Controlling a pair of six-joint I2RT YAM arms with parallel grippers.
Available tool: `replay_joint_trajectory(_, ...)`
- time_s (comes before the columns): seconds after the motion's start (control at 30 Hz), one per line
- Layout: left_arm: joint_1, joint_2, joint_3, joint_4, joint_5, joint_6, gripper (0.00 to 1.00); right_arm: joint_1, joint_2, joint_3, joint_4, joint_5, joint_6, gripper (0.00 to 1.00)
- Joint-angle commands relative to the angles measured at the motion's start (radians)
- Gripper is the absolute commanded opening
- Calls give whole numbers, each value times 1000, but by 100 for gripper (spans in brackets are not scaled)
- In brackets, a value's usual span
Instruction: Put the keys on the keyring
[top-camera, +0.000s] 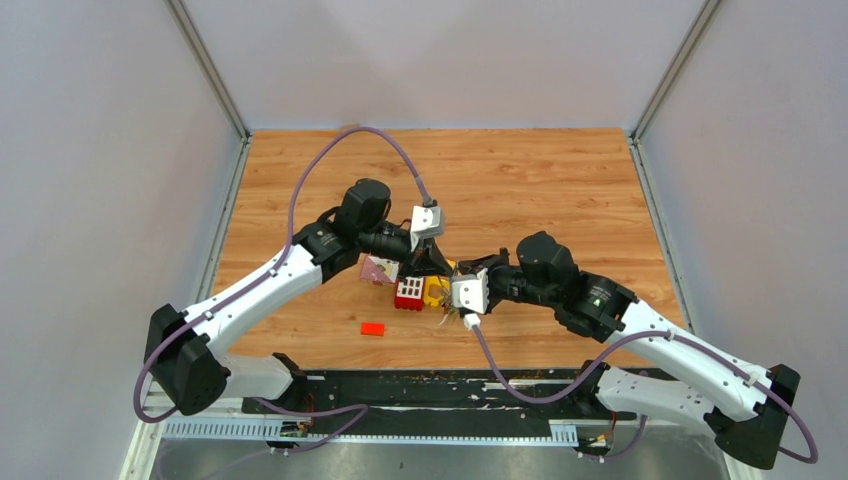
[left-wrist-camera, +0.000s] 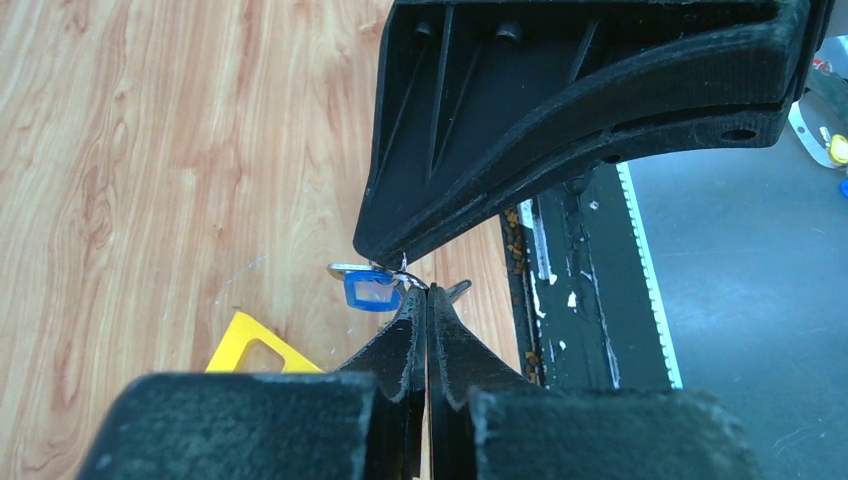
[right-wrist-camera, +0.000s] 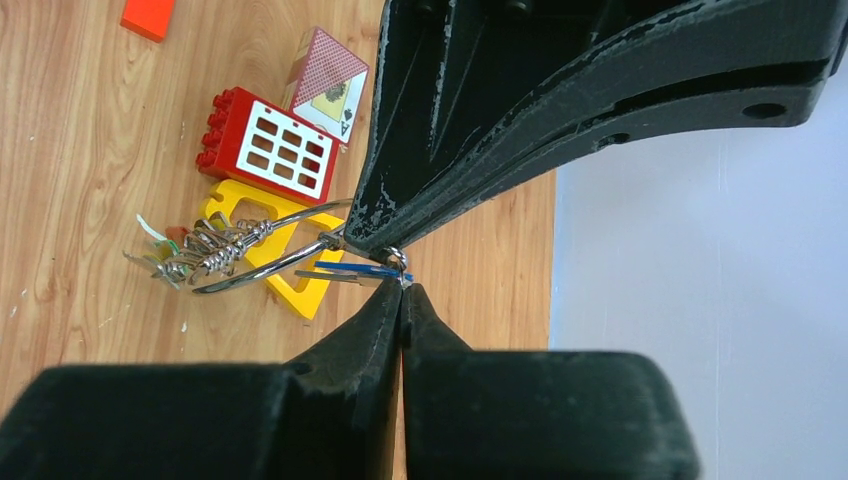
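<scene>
My two grippers meet tip to tip above the middle of the wooden table. In the right wrist view, the keyring (right-wrist-camera: 255, 272) is a thin silver wire loop with a bunch of metal pieces at its far end. Its near end runs into the shut tips of my left gripper (right-wrist-camera: 372, 240) (top-camera: 437, 266) (left-wrist-camera: 428, 292). A blue key (right-wrist-camera: 360, 269) (left-wrist-camera: 372, 291) hangs level between the tips, on a small silver loop. My right gripper (right-wrist-camera: 403, 287) (top-camera: 452, 273) (left-wrist-camera: 395, 262) is shut on that end of the key.
Under the grippers lie a yellow triangular frame (right-wrist-camera: 300, 295) (left-wrist-camera: 255, 350), a red block with a white grille (right-wrist-camera: 268, 145) (top-camera: 408, 293) and a playing card (right-wrist-camera: 328, 85). A small red block (top-camera: 373, 329) lies nearer the front. The black front rail (left-wrist-camera: 560, 300) is close by.
</scene>
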Motion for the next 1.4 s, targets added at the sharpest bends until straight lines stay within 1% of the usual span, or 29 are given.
replay_joint_trajectory(0.0, -7, -12, 49, -14, 38, 3, 0, -4, -39, -1, 75, 95, -42, 3)
replay_joint_trajectory(0.17, -7, 3, 65, -33, 37, 15, 0, 0, -56, -20, 77, 128, -64, 3)
replay_joint_trajectory(0.37, -7, 33, 91, -36, 29, 10, 0, 7, -47, -18, 46, 127, -57, 11)
replay_joint_trajectory(0.5, -7, 43, 101, -27, 13, 11, 0, 7, -63, -26, 41, 112, -31, 21)
replay_joint_trajectory(0.67, -5, 38, 111, -38, 26, 50, 0, 5, -95, -40, 47, 120, 19, 29)
replay_joint_trajectory(0.73, 0, 30, 113, -39, 39, 66, 0, -15, -110, -41, 50, 112, 67, 32)
replay_joint_trajectory(0.87, 19, 5, 105, -8, 54, 57, 0, -100, -146, -36, 38, -21, 164, 40)
replay_joint_trajectory(1.0, 37, -26, 63, 106, 45, -28, 0, -180, -139, -15, -1, -178, 253, 49)
replay_joint_trajectory(1.13, 41, -44, 31, 201, -11, -108, 0, -231, -97, 11, -59, -342, 315, 54)
replay_joint_trajectory(1.2, 41, -48, 16, 246, -25, -147, 0, -241, -66, 11, -63, -380, 334, 56)
replay_joint_trajectory(1.3, 41, -58, -21, 347, -8, -234, 0, -243, -26, 14, -53, -377, 349, 58)
replay_joint_trajectory(1.37, 42, -66, -38, 377, -8, -278, 0, -243, 1, 25, -54, -391, 357, 59)
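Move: The right hand's shut fingers are at the blue key, about 1 cm left of and just below their tips; the keyring held by the left hand has its middle some 2 cm left, 2 cm back and 3 cm below. From the left hand, the blue key is about 1 cm right, 1 cm ahead and 1 cm below. On the table roughly 17 cm below the right hand, the yellow piece lies about 3 cm left and 1 cm ahead, the red window block about 10 cm left and level. The right hand lets go of the blue key, its fingers opening steadily to a bit over half wide as it backs off to the right about 4 cm, rising a little, clear of the keyring; then it sinks some 3 cm and edges back left, rolling about 25 degrees around its own fingers, clockwise seen from behind the hand. The left hand keeps its shut grip on the keyring and, after bobbing slightly, lifts it about 3.5 cm and carries it a couple of centimetres forward late in the move. ##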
